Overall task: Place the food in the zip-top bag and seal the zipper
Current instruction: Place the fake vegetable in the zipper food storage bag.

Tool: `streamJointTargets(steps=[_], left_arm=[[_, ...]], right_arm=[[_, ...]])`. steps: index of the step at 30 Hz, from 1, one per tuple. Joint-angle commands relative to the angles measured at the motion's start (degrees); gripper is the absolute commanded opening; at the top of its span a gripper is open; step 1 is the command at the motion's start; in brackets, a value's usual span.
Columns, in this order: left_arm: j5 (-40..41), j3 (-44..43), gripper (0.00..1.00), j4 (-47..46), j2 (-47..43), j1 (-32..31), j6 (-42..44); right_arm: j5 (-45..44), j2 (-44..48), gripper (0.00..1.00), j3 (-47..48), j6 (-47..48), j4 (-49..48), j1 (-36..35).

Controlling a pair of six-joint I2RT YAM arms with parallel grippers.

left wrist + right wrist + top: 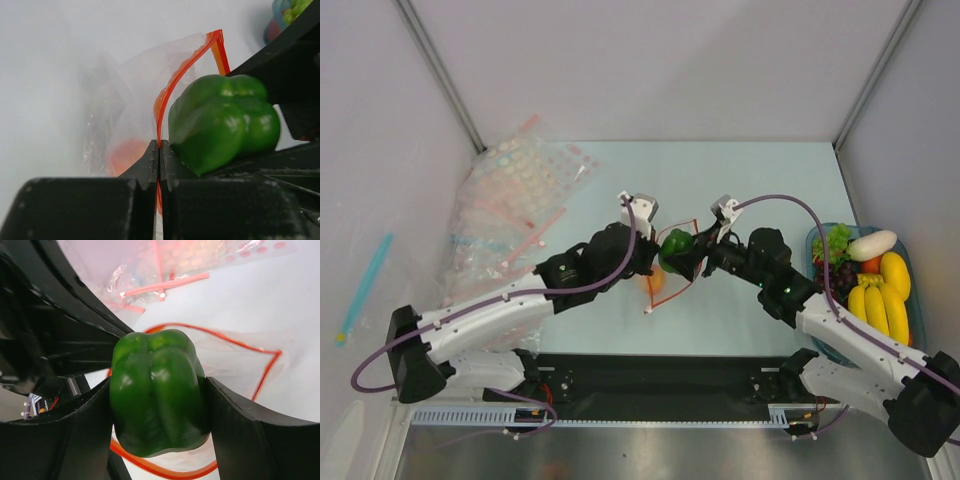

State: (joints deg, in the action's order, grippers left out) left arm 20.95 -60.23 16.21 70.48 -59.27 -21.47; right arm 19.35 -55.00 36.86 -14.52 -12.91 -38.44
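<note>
A green pepper (157,400) sits clamped between the fingers of my right gripper (157,407), just over the open mouth of the zip-top bag (235,365). My left gripper (159,150) is shut on the near edge of the zipper (185,70), holding that lip up. The red-orange strip curves round the pepper (222,125). An orange ball (127,155) shows through the plastic inside the bag. From above, both grippers meet at the table's middle around the pepper (675,250). More food, a white radish (872,243) and green pieces (837,238), lies in the tray on the right.
A heap of dotted clear bags with pink strips (515,200) lies at the back left. The blue tray (912,270) at the right edge also holds yellow bananas (885,300) and purple grapes (845,275). A light blue stick (365,285) lies outside the left wall.
</note>
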Motion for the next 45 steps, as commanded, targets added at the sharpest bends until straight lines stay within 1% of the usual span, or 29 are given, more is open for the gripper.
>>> streamJointTargets(steps=[1, 4, 8, 10, 11, 15, 21, 26, 30, 34, 35, 36, 37, 40, 43, 45], left_arm=[[-2.9, 1.1, 0.0, -4.8, -5.0, 0.0, -1.7], [-3.3, 3.2, 0.0, -7.0, -7.1, 0.0, -1.8], [-4.3, 4.4, 0.0, -8.3, -9.5, 0.0, -2.0], [-4.7, 4.8, 0.0, -9.0, -9.3, 0.0, -2.1], [-4.8, 4.8, 0.0, -9.1, -9.2, 0.0, -2.1], [-5.5, 4.9, 0.0, -9.5, -8.3, 0.0, -2.3], [-6.9, 5.5, 0.0, -11.1, -7.5, 0.0, -2.4], [-8.6, 6.0, 0.0, -12.5, -7.4, 0.0, -2.5], [-10.6, 6.1, 0.0, -13.0, -7.7, 0.0, -2.3], [-11.0, 7.4, 0.0, -14.9, -8.4, 0.0, -2.4], [-10.9, 7.3, 0.0, -14.8, -8.3, 0.0, -2.4], [-10.8, 7.2, 0.0, -14.8, -8.1, 0.0, -2.3], [-10.7, 7.1, 0.0, -14.5, -8.0, 0.1, -2.5], [-9.1, 7.7, 0.0, -14.7, -8.3, 0.1, -2.9], [-4.0, 7.3, 0.0, -12.8, -7.9, 0.4, -3.6], [-2.8, 6.9, 0.0, -11.7, -7.6, 1.2, -3.8]], right_arm=[[-1.1, -1.2, 0.37, 0.2, 0.4, -5.2, -0.5], [-5.2, -1.7, 0.38, -0.2, 0.0, -5.2, -0.7], [-7.0, -2.2, 0.42, -0.2, -1.1, -5.7, -0.8], [-8.9, -2.6, 0.5, 0.1, -1.2, -4.8, -0.9], [-9.1, -2.7, 0.51, 0.1, -1.2, -4.7, -0.9], [-7.7, -3.9, 0.5, 0.9, -1.3, -4.6, -1.2], [-8.1, -7.6, 0.52, 1.3, -1.6, -6.0, -2.5], [-12.5, -10.9, 0.52, 1.9, -0.6, -5.9, -4.7], [-14.1, -12.8, 0.52, 0.8, -2.6, -9.3, -4.8], [-15.9, -12.1, 0.54, -0.5, -3.0, -11.1, -4.8], [-16.0, -11.7, 0.56, -0.7, -3.1, -11.7, -4.8], [-15.9, -11.6, 0.84, -0.8, -3.3, -11.8, -4.8], [-15.8, -11.1, 1.0, -0.7, -4.0, -11.7, -4.9], [-15.0, -9.8, 1.0, -0.7, -3.0, -10.2, -4.9], [-15.8, -8.6, 1.0, -0.8, -2.5, -9.5, -4.9], [-15.5, -7.3, 0.98, -0.9, -2.4, -9.1, -4.9]])
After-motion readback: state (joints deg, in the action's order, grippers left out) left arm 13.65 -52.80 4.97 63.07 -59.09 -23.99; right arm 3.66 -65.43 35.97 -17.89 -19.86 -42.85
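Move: The right hand already holds the green pepper; the zipper bag's open mouth lies about 2 cm to its left, 1 cm back and 4 cm below. The peach inside the bag is some 4 cm left, 4 cm back and 10 cm below. From the left hand, still pinching the bag's rim, the mouth's middle is 2 cm right, 1 cm ahead and 4 cm below. Right dips about 6 cm and forward into the bag, releasing the pepper; left lifts the pinched rim. ##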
